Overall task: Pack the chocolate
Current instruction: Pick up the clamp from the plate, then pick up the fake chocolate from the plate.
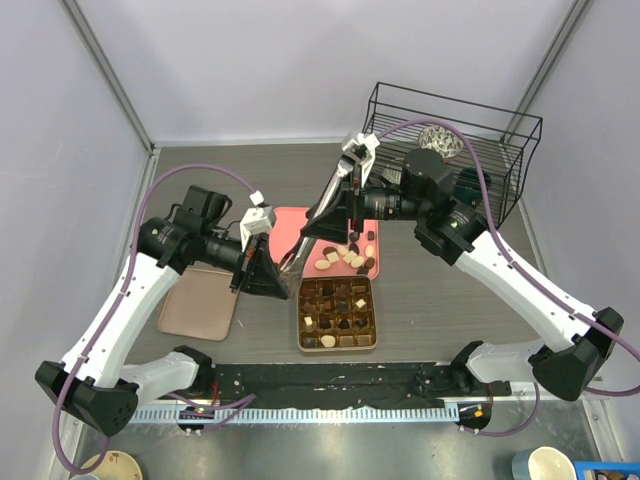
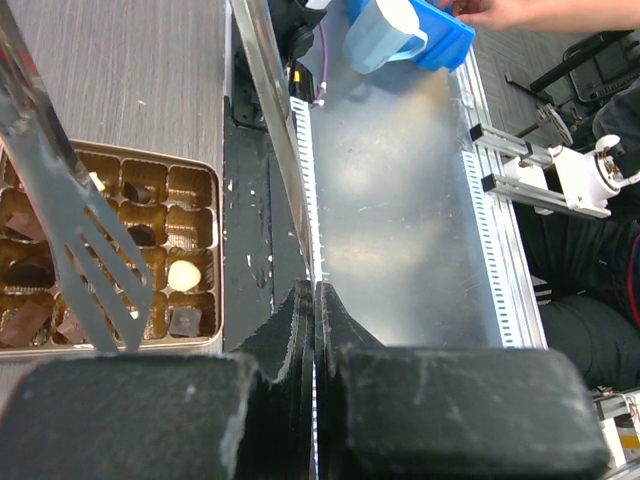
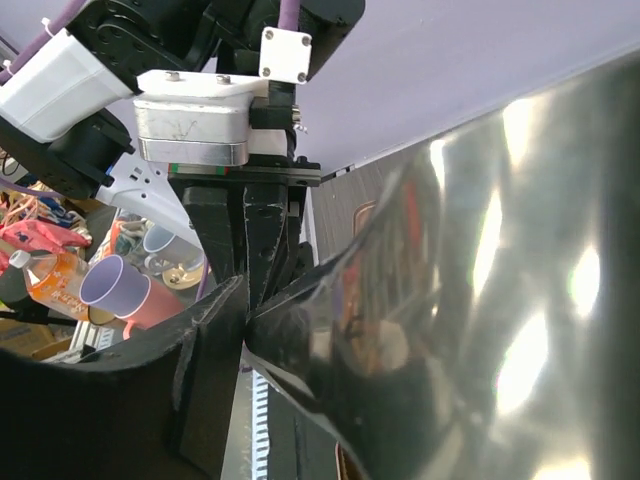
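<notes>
Several loose pieces of chocolate (image 1: 347, 256), brown and cream-white, lie on the flat pink tray (image 1: 292, 222). In front of it the gold-brown gridded box (image 1: 338, 345) holds more chocolate (image 2: 182, 275) in its cells. My right gripper (image 1: 312, 230) is closing on shiny metal tongs (image 1: 295, 258), whose slotted tip (image 2: 95, 280) hangs over the box's left side. In the right wrist view the tongs (image 3: 450, 300) fill the picture and press against my right gripper (image 3: 246, 322). My left gripper (image 1: 276, 288) hovers left of the box, shut on the edge of the tongs, its fingers (image 2: 316, 292) pressed together.
A flat beige tray (image 1: 198, 302) lies at the left under my left arm. A black wire basket (image 1: 452, 125) stands at the back right. A black strip (image 1: 330, 380) runs along the table's near edge. A blue jug (image 2: 385, 35) stands beyond that edge.
</notes>
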`<action>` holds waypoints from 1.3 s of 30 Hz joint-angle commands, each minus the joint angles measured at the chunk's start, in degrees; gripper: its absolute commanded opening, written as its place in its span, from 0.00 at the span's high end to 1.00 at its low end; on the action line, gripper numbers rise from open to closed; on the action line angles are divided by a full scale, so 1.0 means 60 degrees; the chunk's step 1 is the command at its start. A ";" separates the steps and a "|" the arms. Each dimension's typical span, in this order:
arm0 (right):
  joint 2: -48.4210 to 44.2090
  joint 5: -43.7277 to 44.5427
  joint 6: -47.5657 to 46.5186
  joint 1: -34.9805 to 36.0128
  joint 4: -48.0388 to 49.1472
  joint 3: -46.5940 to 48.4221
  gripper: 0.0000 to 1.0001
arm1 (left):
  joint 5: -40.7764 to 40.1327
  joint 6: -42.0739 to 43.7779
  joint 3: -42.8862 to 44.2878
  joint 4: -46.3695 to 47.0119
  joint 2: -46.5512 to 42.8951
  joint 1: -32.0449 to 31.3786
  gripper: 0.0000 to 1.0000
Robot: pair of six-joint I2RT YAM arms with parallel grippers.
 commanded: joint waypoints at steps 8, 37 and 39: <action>-0.0337 -0.0146 -0.0061 -0.0050 -0.0318 0.0066 0.56 | 0.0044 0.1038 0.0362 -0.0915 0.0142 -0.0039 1.00; -0.0500 0.8113 -0.3211 0.0462 0.3692 -0.4020 0.65 | -0.9391 0.0043 -0.1263 0.1995 -0.0547 0.1351 0.04; -0.0089 0.8392 -0.3532 0.0462 0.4630 -0.4313 0.66 | -0.9259 -0.0073 -0.1439 0.2276 -0.0415 0.1572 0.03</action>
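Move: The clamp slants through the right hand's half-shut fingers, its middle about at that hand. Its blade end is in the left hand's shut fingers, so from that hand the clamp's middle is about 9 cm ahead, 7 cm right and 8 cm up. Counted from the right hand, the pink plate's middle lies some 12 cm ahead and 2 cm right, the chocolate box about 3 cm back and 5 cm right, both nearly 40 cm down. The clamp changes hands: the right fingers close further around it while that hand barely moves, then the left fingers let go of the blade end, opening wide. The right hand carries it down about 15 cm and forward 10, slightly right, towards the pink plate, turning clockwise; the empty left hand draws away left, forward and down towards the beige tray, tipping to point mostly downwards. ##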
